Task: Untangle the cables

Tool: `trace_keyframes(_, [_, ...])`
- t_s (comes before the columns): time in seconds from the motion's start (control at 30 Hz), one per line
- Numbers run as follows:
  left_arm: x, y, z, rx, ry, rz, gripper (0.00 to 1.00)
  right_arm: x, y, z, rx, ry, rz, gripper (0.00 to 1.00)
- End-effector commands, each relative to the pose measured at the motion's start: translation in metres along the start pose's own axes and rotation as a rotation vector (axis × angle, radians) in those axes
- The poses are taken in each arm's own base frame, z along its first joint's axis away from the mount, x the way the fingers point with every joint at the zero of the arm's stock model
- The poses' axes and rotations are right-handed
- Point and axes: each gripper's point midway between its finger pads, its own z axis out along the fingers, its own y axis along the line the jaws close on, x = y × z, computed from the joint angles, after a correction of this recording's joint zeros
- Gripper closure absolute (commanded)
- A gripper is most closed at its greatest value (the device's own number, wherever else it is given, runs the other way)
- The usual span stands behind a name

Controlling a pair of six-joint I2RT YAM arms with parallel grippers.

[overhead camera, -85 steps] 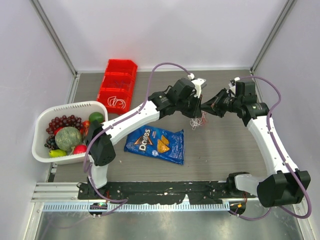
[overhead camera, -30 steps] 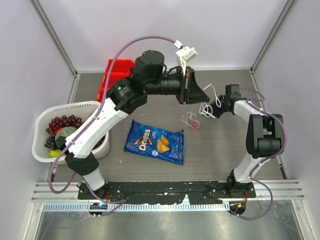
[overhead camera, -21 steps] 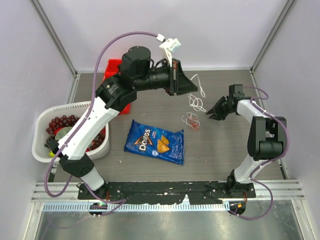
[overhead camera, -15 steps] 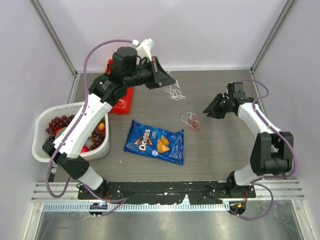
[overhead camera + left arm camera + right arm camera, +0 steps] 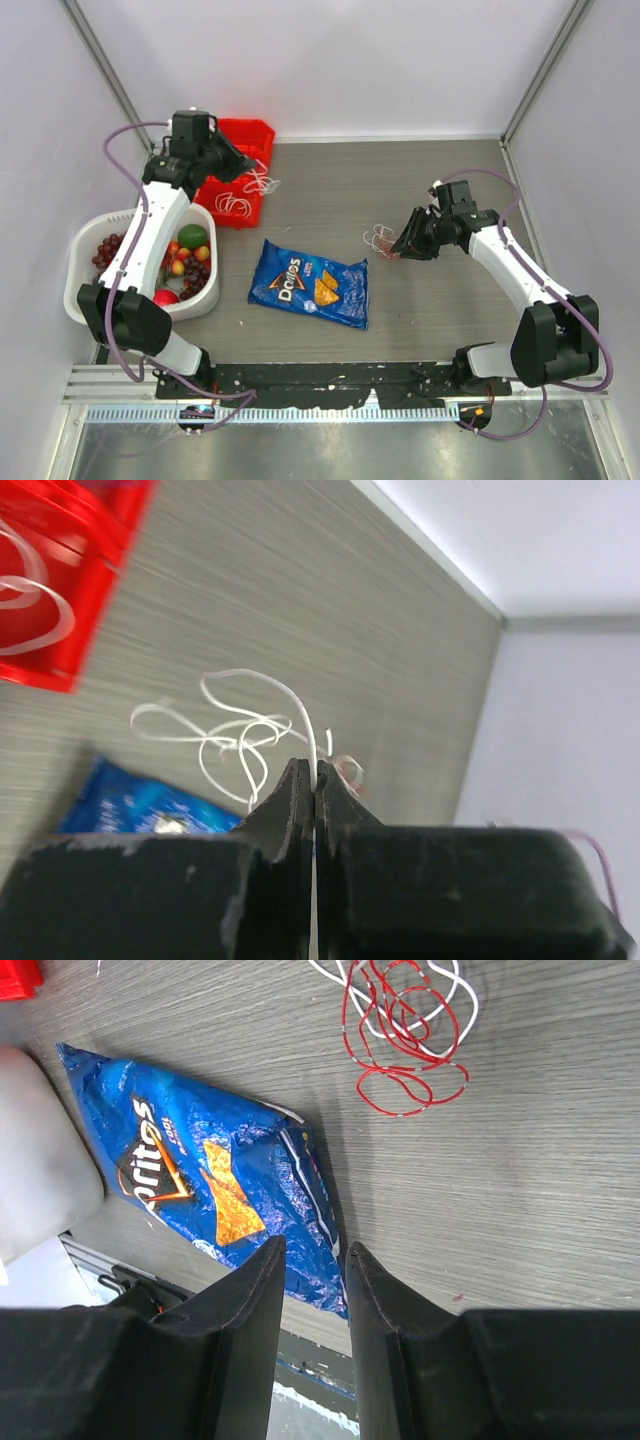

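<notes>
A thin white cable point(image 5: 262, 183) hangs in loose loops from my left gripper point(image 5: 243, 168), which is shut on it at the right edge of the red bin point(image 5: 245, 128). In the left wrist view the jaws pinch one strand of the white cable point(image 5: 240, 730) at the left gripper's tip point(image 5: 315, 772). A red cable point(image 5: 380, 239) lies curled on the table with a few white strands in it. My right gripper point(image 5: 397, 249) hovers just right of it, open and holding nothing. In the right wrist view the red cable point(image 5: 400, 1050) lies well ahead of the right gripper point(image 5: 314, 1255).
A blue chip bag point(image 5: 311, 288) lies in the middle of the table, left of the red cable. The red bin holds more white loops point(image 5: 232, 205). A white basket point(image 5: 75, 270) of fruit stands at the left edge.
My left arm has swung left to the red bin, carrying the white cable away from the red one. My right gripper let go of the white cable, opened wider and moved beside the red cable.
</notes>
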Motion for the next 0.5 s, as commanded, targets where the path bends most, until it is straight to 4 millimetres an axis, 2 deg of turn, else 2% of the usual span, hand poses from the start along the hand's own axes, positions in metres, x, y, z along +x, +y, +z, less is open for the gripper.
trace_keyframes(0.0, [-0.046, 0.053, 0.005, -0.245, -0.128, 0.027, 1.00, -0.020, 0.020, -0.024, -0.034, -0.076, -0.069, 0.64])
trace_keyframes(0.1, [-0.063, 0.064, 0.016, -0.279, -0.135, 0.033, 1.00, -0.020, 0.022, -0.032, -0.029, -0.084, -0.084, 0.64])
trace_keyframes(0.23, [-0.080, 0.088, 0.028, -0.348, -0.157, 0.007, 1.00, -0.016, 0.017, -0.034, -0.012, -0.079, -0.099, 0.64])
trace_keyframes(0.47, [-0.084, 0.125, 0.054, -0.409, -0.108, -0.065, 1.00, -0.010, 0.015, -0.030, -0.010, -0.059, -0.074, 0.64])
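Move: My left hand already holds one white cable shut in its fingers. The front compartment of the red tray, where another white cable lies, is some 8 cm ahead, 8 cm to the left and 28 cm below. The next compartment is about 17 cm ahead and 7 cm left; the fruit bin is roughly 13 cm back and 25 cm left. From my right hand the front compartment lies about 21 cm ahead, 34 cm left and 11 cm lower. I swing my left hand left about 10 cm, sinking some 8 cm and reaching 6 cm forward, to bring the dangling white cable in over the tray's front compartment. The wrist turns about 15 degrees counter-clockwise and tips further down, fingers staying shut on the cable. My right hand, empty and part-open, just rises a couple of centimetres. ##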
